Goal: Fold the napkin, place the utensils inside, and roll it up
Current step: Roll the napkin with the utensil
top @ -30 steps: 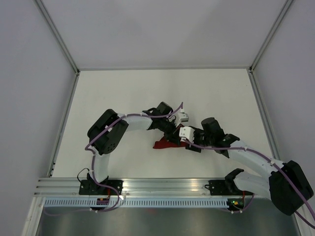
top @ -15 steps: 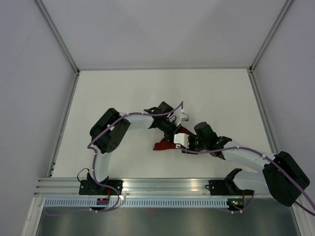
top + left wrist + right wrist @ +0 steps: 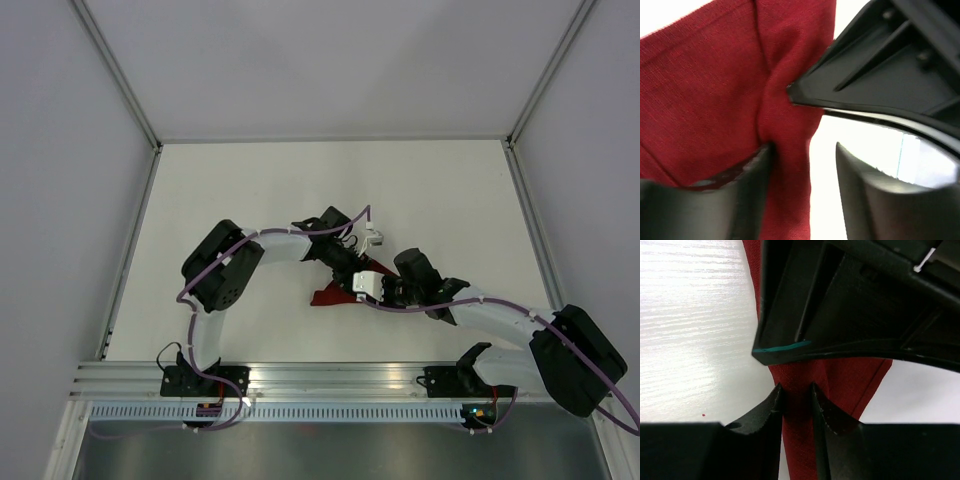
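Observation:
The dark red napkin (image 3: 326, 294) lies bunched on the table at centre, mostly covered by both grippers. In the left wrist view the napkin (image 3: 705, 75) fills the left side. My left gripper (image 3: 804, 147) is open, with a fold's edge lying loose in the gap beside white table. My right gripper (image 3: 796, 387) is shut on a raised fold of the napkin (image 3: 850, 380), both toothed fingers pressing it. From above, the left gripper (image 3: 348, 270) and right gripper (image 3: 358, 292) meet tip to tip over the cloth. The utensils are out of view.
The white table (image 3: 250, 190) is bordered by grey walls on three sides and an aluminium rail (image 3: 330, 378) at the near edge. The right gripper's black body (image 3: 890, 65) crowds the left wrist view. The left gripper's body (image 3: 855, 315) hangs just above the right fingers.
The left gripper has opened and let go of the napkin. The right gripper has moved down to the cloth and closed from wide open onto a fold.

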Available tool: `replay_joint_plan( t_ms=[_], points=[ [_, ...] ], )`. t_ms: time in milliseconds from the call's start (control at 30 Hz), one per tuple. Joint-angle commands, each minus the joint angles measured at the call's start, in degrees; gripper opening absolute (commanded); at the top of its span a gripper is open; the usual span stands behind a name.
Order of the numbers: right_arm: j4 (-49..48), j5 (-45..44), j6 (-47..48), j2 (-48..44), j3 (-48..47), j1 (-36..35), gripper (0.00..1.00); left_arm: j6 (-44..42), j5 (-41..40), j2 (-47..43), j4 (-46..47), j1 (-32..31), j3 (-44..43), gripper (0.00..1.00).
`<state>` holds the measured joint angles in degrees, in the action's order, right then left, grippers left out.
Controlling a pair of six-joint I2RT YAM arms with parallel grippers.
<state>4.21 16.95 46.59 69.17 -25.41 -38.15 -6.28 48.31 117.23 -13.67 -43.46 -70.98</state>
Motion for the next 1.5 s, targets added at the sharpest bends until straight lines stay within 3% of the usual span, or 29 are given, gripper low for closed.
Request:
replay_joint_plan(
  t_ms=[0, 333, 533, 767, 833, 900, 1033, 1100, 1200, 1267, 1400, 1467],
  points=[
    [3.7, 1.0, 0.2, 2.0, 0.8, -0.3, 0.18, 3.5, -4.5, -0.6, -2.8, 1.0, 1.2, 0.63],
    [3.9, 1.8, -0.4, 2.1, 0.9, -0.3, 0.16, 11.0, -12.6, -11.0, 12.4, 4.7, 10.7, 0.63],
    [6.3, 2.4, 0.3, 2.7, -1.0, -0.3, 0.15, 15.2, -19.7, -22.5, 23.2, 8.7, 20.2, 0.63],
    [9.0, 4.1, 0.0, 4.6, -4.0, 0.0, 0.13, 20.6, -38.8, -40.4, 38.0, 10.4, 31.7, 0.61],
    [9.3, 4.4, 0.0, 5.7, -5.1, 0.2, 0.13, 21.7, -45.5, -47.4, 43.3, 10.4, 35.7, 0.67],
    [10.2, 4.8, 0.1, 6.6, -5.9, 0.3, 0.13, 21.8, -49.7, -50.8, 43.5, 10.5, 35.7, 0.71],
    [10.9, 5.3, 0.1, 8.4, -7.5, 0.6, 0.12, 21.4, -50.7, -56.6, 40.1, 10.5, 32.1, 0.82],
    [11.1, 5.3, 0.0, 9.1, -8.2, 0.7, 0.12, 22.7, -50.8, -59.1, 42.5, 10.6, 32.1, 0.99],
    [11.3, 5.4, -0.2, 10.2, -9.0, 0.7, 0.12, 23.3, -50.6, -61.0, 45.3, 10.6, 31.4, 1.0],
    [11.7, 5.5, -0.3, 10.9, -9.7, 1.0, 0.12, 18.4, -48.6, -60.8, 45.4, 10.6, 30.4, 1.0],
    [13.7, 7.3, -0.4, 13.3, -12.0, 1.9, 0.12, 12.6, -44.8, -58.0, 35.9, 10.6, 23.0, 1.0],
    [16.6, 9.2, 0.2, 15.6, -14.8, 3.4, 0.12, 11.9, -45.6, -58.0, 35.8, 10.6, 23.9, 1.0]
  ],
)
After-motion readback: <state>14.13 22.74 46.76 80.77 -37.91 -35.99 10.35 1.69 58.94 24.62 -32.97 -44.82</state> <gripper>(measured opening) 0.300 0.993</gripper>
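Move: The rolled napkin runs left-right through the half-open left fingers, its middle about 1 cm left of them and 1 cm lower. Its left end is roughly 11 cm left and 2 cm back, and the tip of its unrolled flap some 6 cm ahead and 1 cm left. The right gripper is about 3 cm right, level front to back. From the right hand, the roll's middle lies about 4 cm left, 0 cm ahead and 1 cm lower. Keep the right gripper pinching the roll near the table, easing it about 1.5 cm left and 1 cm forward while rolling the wrist some 10 degrees forward. Bring the left gripper clear of the napkin: open it fully, slide low forward and left, then climb steeply, about 30 cm up in all, swinging the fingers from right-and-down to nearly level, forward-right. ##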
